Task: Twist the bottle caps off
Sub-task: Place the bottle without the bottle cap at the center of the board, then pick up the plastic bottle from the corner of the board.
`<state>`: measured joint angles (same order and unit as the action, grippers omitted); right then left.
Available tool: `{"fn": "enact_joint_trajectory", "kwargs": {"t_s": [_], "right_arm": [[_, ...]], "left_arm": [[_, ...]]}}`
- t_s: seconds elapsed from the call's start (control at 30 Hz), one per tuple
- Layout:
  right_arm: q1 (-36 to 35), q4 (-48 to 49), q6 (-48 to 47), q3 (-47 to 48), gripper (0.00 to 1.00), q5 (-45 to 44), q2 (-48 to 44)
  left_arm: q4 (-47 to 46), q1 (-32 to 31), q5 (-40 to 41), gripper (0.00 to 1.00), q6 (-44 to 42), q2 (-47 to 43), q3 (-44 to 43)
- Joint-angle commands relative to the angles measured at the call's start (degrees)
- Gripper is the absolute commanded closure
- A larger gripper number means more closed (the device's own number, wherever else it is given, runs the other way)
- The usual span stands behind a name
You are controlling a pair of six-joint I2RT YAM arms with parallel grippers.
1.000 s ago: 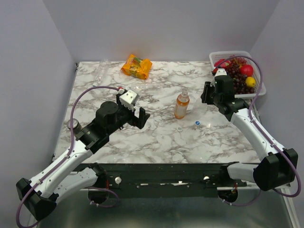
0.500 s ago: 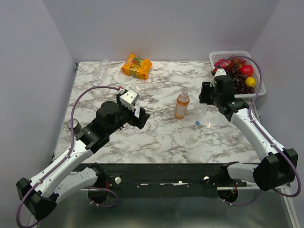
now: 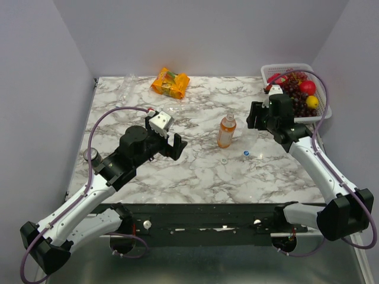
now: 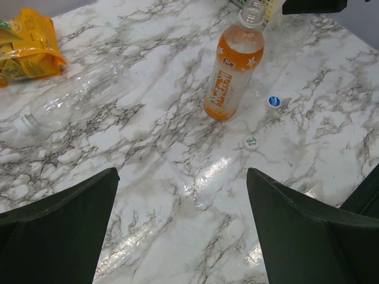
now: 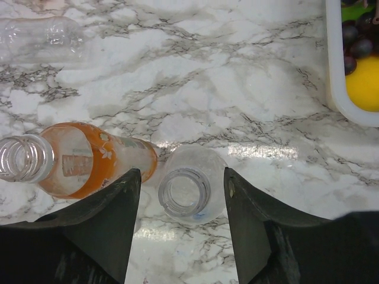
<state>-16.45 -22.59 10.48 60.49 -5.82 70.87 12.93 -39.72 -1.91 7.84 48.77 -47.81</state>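
Observation:
An orange bottle stands uncapped mid-table, its open neck showing in the right wrist view. Right beside it stands a clear bottle, also uncapped. My right gripper hangs over that bottle, open, a finger on each side of the neck with a gap on both sides. A blue cap and a white cap lie loose in front of the bottles. Another clear bottle lies on its side with its cap on. My left gripper is wide open above bare marble, holding nothing.
An orange snack packet lies at the back. A white basket of fruit sits at the back right, close behind my right wrist. A further clear bottle lies at the back left corner.
My right gripper's jaws have spread apart, letting go of the clear bottle's neck. The left arm has not moved.

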Motion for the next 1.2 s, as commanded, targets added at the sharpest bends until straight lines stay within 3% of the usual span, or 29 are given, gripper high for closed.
{"fn": "enact_joint_trajectory", "kwargs": {"t_s": [0.0,0.3,0.53,0.63,0.77,0.83,0.9,1.03,1.17], "right_arm": [[-0.3,0.6,-0.5,1.6,0.34,0.6,-3.4],[-0.3,-1.0,-2.2,1.7,0.33,-2.4,-12.5],[-0.3,-0.5,-3.5,4.7,0.33,7.5,-20.0],[-0.3,-1.0,-3.8,7.5,0.33,10.9,-21.0],[-0.3,0.3,-2.5,7.0,0.33,14.0,-22.5],[-0.3,1.6,-1.2,5.3,0.33,15.7,-23.0],[-0.3,2.6,-0.2,2.9,0.33,16.8,-24.3],[-0.3,1.5,-0.6,1.7,0.33,17.4,-27.3],[-0.2,-3.2,-2.5,2.3,0.32,16.7,-31.7]], "left_arm": [[0.1,0.3,0.9,0.01,-0.2,-0.3,-1.8],[-0.1,0.6,3.0,0.01,0.6,0.4,-1.7],[-1.1,7.5,5.2,0.01,8.0,4.7,-2.3],[-2.2,11.9,2.6,0.01,10.0,7.7,-3.1],[-6.0,14.5,-0.3,0.01,2.3,11.9,-5.9],[-7.0,14.5,-3.1,0.01,-7.5,16.4,-8.4],[-4.2,14.5,-5.1,0.01,-18.7,23.2,-13.9],[-3.8,14.9,-9.3,0.01,-30.0,32.6,-19.1],[2.8,15.0,-10.3,0.01,-38.1,43.0,-30.9]]}}
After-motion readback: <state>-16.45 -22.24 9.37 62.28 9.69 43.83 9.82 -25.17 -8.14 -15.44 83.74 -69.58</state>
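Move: The lying bottle is about 26 cm ahead of the left hand, 2 cm to its left and 18 cm below; the yellow bag is some 16 cm beyond that bottle and 5 cm farther left. From the right hand, the lying bottle is 13 cm ahead and 34 cm left. The clear bottle stands between the right hand's open fingers, its middle some 6 cm below, with the orange bottle 11 cm to the left, level with it. Left hand reaches forward 16 cm towards the lying bottle; right lifts 17 cm, backing off the clear bottle. ##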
